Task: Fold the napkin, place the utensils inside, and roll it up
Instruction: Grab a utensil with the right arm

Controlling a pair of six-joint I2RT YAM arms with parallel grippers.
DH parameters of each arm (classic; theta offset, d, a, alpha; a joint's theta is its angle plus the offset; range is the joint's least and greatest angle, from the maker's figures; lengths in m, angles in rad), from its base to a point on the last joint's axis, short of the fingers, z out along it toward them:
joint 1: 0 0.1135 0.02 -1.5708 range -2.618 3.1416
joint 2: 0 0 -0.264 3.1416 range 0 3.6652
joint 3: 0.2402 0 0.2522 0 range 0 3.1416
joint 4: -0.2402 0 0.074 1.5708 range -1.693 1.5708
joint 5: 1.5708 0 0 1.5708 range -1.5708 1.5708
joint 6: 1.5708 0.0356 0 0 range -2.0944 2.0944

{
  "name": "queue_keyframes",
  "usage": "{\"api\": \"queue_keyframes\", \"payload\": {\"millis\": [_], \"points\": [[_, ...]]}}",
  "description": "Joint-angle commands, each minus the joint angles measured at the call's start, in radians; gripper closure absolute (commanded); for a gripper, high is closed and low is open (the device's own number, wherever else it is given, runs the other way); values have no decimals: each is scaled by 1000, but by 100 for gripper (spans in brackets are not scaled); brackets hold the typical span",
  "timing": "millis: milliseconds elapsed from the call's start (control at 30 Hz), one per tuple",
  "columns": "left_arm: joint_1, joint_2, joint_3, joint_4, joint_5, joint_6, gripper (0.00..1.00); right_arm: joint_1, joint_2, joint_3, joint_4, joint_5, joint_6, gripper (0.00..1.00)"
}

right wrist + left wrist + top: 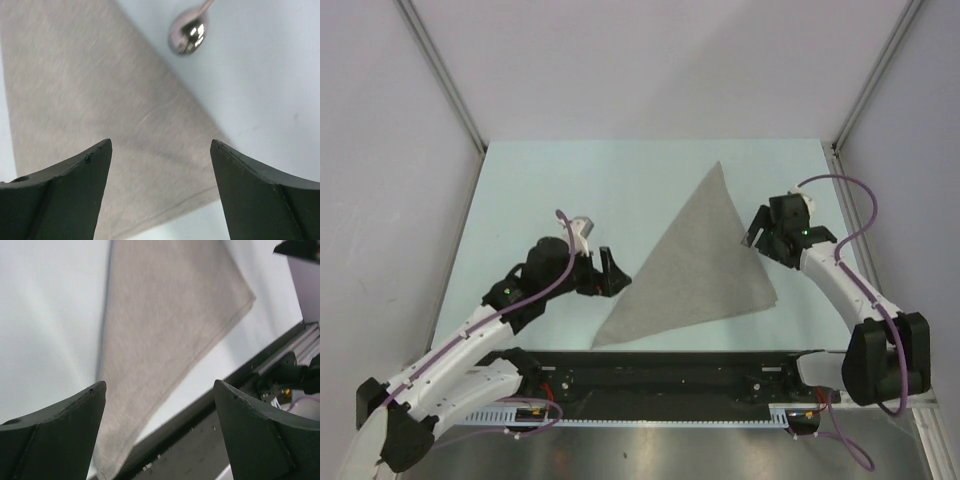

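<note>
The light-grey napkin lies flat on the table, folded into a triangle whose tip points to the far side. My left gripper stands open just off its left edge, nothing between the fingers; the left wrist view shows the napkin ahead of the open left gripper. My right gripper hovers open over the napkin's right edge. In the right wrist view the napkin lies below the open right gripper, and a shiny spoon bowl rests on the bare table beyond it. That spoon does not show in the top view.
The pale blue table is bounded by white walls with metal posts at the back and sides. A black rail runs along the near edge, close to the napkin's lower corner, and the rail also crosses the left wrist view.
</note>
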Motion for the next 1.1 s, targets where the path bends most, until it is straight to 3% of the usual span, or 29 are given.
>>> {"api": "queue_keyframes", "payload": {"millis": [0,67,233,567,667,1067], "points": [[106,63,144,-67,40,173,7,-121,115,71,72,-34,-91,16],[160,95,193,-65,46,211,7,-163,194,103,92,-36,-100,16],[174,152,278,-82,-43,322,6,-293,336,138,204,-129,-81,19],[197,187,259,-88,-106,370,6,-342,581,220,333,-206,-34,26],[202,206,262,-90,-118,374,6,-342,623,227,352,-228,-29,32],[209,232,256,-81,-84,365,6,-344,652,226,391,-315,-54,98]]}}
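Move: The utensil, a wooden-handled spoon, lies about 15 cm ahead of the right hand, some 9 cm to its right and 10 cm below, its bowl towards the hand and its handle pointing outward and right. The napkin's middle is level with the right hand, roughly 17 cm to its left and 11 cm lower. From the left hand the spoon is around 27 cm ahead, 47 cm to the right and 15 cm down. The spoon is reached by the right hand, which first swings right, down and forward, then runs on forward at table height, in all about 14 cm forward, 8 right and 9 down, turning slightly clockwise. Late on, its open fingers close and pinch the metal neck just short of the wooden handle. The left hand, empty and open, draws off forward and left about 10 cm, away from the napkin, rolling its left side up. ##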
